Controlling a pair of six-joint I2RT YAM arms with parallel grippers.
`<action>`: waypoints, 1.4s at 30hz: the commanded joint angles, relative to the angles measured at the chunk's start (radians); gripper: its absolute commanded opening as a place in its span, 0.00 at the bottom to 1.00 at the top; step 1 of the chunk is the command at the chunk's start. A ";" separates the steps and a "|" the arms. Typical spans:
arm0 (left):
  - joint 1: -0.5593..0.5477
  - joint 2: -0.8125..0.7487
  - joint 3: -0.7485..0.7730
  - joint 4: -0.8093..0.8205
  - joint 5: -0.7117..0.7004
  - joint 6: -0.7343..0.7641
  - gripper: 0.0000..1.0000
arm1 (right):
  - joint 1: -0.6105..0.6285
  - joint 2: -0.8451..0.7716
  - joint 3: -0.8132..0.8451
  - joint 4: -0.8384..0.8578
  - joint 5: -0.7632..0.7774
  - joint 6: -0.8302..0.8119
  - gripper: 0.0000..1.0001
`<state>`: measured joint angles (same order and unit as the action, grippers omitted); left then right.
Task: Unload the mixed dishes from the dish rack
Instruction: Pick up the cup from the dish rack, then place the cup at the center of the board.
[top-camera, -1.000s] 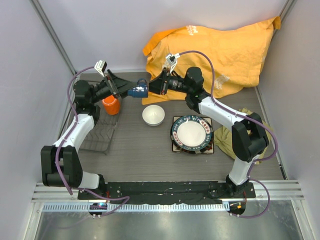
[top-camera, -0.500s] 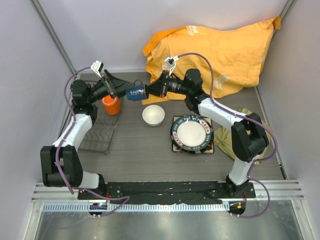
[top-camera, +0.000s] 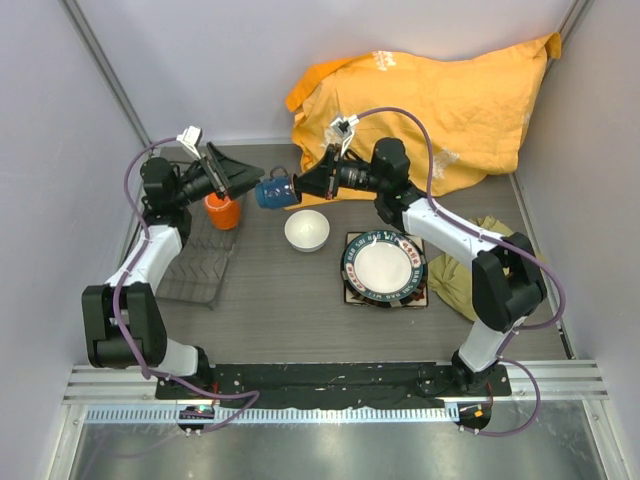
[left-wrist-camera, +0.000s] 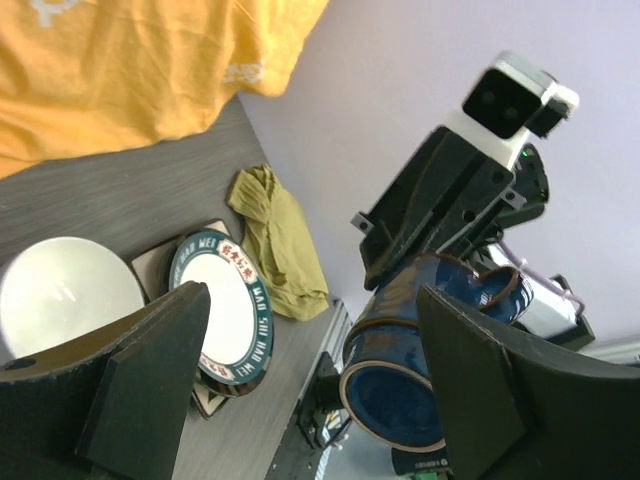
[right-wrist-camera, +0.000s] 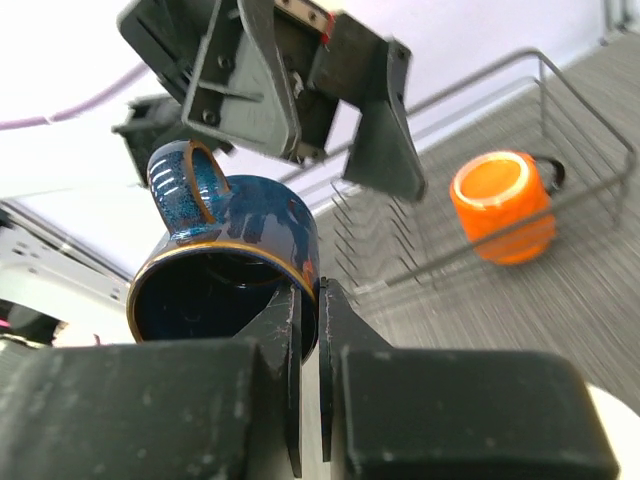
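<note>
My right gripper (top-camera: 298, 188) is shut on the rim of the small dark blue cup (top-camera: 272, 190), one finger inside and one outside (right-wrist-camera: 225, 250), and holds it in the air over the back of the table. My left gripper (top-camera: 250, 180) is open; its wide fingers (left-wrist-camera: 140, 370) stand just short of the cup (left-wrist-camera: 420, 370) without touching it. The orange mug (top-camera: 224, 211) lies in the dark wire dish rack (top-camera: 200, 268) at the left. The white bowl (top-camera: 307, 230) stands on the table. The round dark-rimmed plate (top-camera: 384, 266) rests on the square plate, of which only corners show (top-camera: 349, 294).
A large orange cloth (top-camera: 430, 100) is bunched against the back wall. An olive cloth (top-camera: 470, 272) lies to the right of the plates. Grey walls close in the left, back and right sides.
My left wrist has drawn back a little to the left, away from the cup. The cup stays in my right gripper and has tilted slightly lower.
</note>
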<state>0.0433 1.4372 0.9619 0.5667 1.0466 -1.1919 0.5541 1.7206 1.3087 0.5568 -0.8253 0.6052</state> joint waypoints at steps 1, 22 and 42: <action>0.033 -0.026 0.070 -0.186 -0.039 0.233 0.89 | -0.002 -0.098 0.012 -0.164 0.047 -0.183 0.01; 0.038 -0.106 0.402 -1.160 -0.526 1.089 0.89 | 0.085 -0.010 0.216 -1.100 0.449 -0.820 0.01; 0.038 -0.149 0.393 -1.231 -0.724 1.220 0.89 | 0.248 0.085 0.187 -1.276 0.675 -0.930 0.01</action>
<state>0.0772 1.3231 1.3254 -0.6628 0.3504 -0.0135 0.7887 1.8050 1.4685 -0.7330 -0.1780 -0.3088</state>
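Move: Between the white bowl and the plate stack lies the right hand's goal, a bare patch of table some 8 cm back, 7 cm right and 29 cm below; that hand already holds the blue cup. From it the bowl lies about 6 cm ahead, 2 cm right, the plate stack 5 cm back, 24 cm right, both near table height. The empty left hand has the orange cup about 9 cm ahead, 12 cm left, 25 cm down, and the blue cup level, 6 cm right. Lowering the blue cup about 21 cm, the right hand keeps its shut pinch on the rim, first drifting right, then back towards the bare patch, while it rolls some 70 degrees until the fingers point mostly down. The open left hand swings about 12 cm left and ends some 6 cm lower, over the rack and nearer the orange cup, its fingers turning to point forward and down. ##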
